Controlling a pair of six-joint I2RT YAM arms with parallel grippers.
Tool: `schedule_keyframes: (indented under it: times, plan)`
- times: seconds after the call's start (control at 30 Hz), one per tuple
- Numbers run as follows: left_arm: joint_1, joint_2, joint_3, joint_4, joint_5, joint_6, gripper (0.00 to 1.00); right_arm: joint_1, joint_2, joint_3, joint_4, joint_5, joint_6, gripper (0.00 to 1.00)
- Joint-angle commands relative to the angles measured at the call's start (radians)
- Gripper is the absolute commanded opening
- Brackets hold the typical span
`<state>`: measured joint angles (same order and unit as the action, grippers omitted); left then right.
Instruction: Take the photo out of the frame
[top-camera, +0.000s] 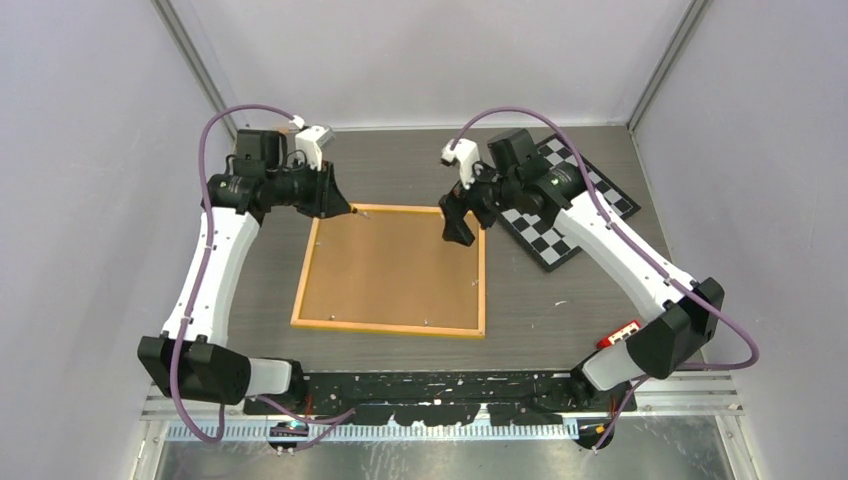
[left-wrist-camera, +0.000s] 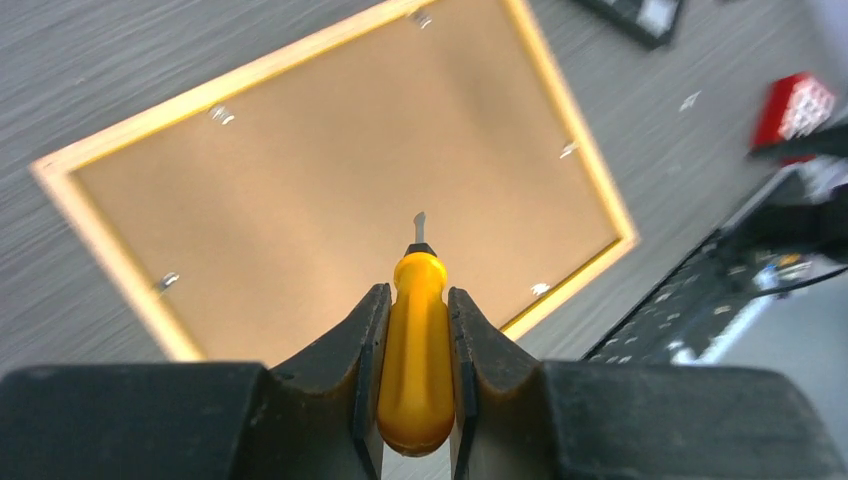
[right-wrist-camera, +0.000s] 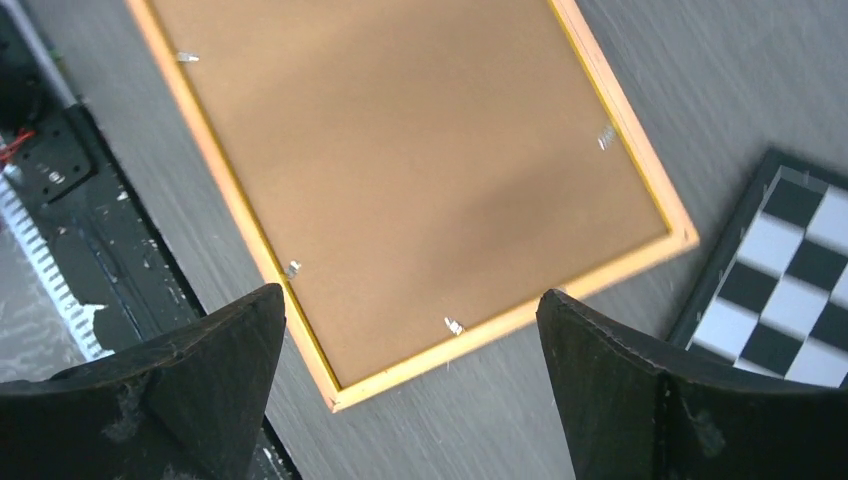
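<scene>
The yellow-orange frame (top-camera: 390, 328) lies face down on the table, its brown cork-like back (top-camera: 395, 265) up, with small metal clips (right-wrist-camera: 453, 325) along the edges. The photo is hidden under that back. My left gripper (top-camera: 342, 206) hovers at the frame's far left corner, shut on a yellow-handled screwdriver (left-wrist-camera: 415, 350) whose metal tip points down at the cork. In the left wrist view the frame's border (left-wrist-camera: 112, 260) runs below the gripper (left-wrist-camera: 418, 295). My right gripper (top-camera: 458, 226) hangs open over the far right corner with nothing between its fingers; its wrist view shows the gripper (right-wrist-camera: 408, 295) above the frame's edge (right-wrist-camera: 520, 316).
A black-and-white checkerboard (top-camera: 560, 215) lies just right of the frame, close to the right arm; its corner (right-wrist-camera: 780, 290) shows in the right wrist view. A small red object (top-camera: 620, 333) sits by the right arm's base. Grey walls close in on three sides.
</scene>
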<state>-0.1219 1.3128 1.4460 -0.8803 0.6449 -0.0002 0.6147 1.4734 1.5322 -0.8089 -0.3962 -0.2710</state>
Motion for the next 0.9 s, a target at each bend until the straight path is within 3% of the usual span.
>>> schedule_keyframes:
  times: [0.0,0.17,0.3,0.4,0.57,0.87]
  plan:
    - [0.007,0.026,0.036,-0.149,-0.180,0.332,0.00,-0.087,0.033,-0.041,0.013,0.027,0.138,1.00]
    - [0.010,0.073,0.033,-0.140,-0.268,0.472,0.00,-0.176,0.058,-0.093,0.060,0.070,0.347,1.00]
    - [0.020,0.121,0.035,-0.119,-0.284,0.540,0.00,-0.260,0.139,-0.092,-0.016,-0.073,0.370,1.00]
    - [0.039,0.166,0.039,-0.118,-0.264,0.593,0.00,-0.263,0.207,-0.084,-0.064,-0.042,0.392,1.00]
    - [0.089,0.237,0.037,-0.107,-0.192,0.672,0.00,-0.264,0.226,-0.200,0.040,0.036,0.521,1.00]
    - [0.109,0.310,0.004,-0.071,-0.200,0.838,0.00,-0.264,0.326,-0.262,0.129,0.093,0.600,0.96]
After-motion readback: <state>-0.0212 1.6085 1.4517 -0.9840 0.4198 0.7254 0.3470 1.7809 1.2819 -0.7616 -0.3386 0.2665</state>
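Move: The screwdriver in the left gripper is meant for the clip on the frame's left edge, about 8 cm ahead, 9 cm left and 27 cm below the left hand. The frame's far left corner is some 12 cm ahead and 12 cm left; the nearest far-edge clip is 11 cm ahead, 1 cm right. For the empty right hand, the frame's right edge passes roughly 7 cm to its right, level fore and aft, 25 cm down; the chessboard's middle is 15 cm ahead, 25 cm right. Bring the left gripper, still gripping the screwdriver, down about 12 cm while carrying it left and a little forward towards the left-edge clip, tipping the fingers some 30 degrees from rightward to more steeply down. Meanwhile drop the wide-open right gripper about 19 cm and shift it right, slightly forward too, over the frame's right edge, tilting its fingers down and turning clockwise. ##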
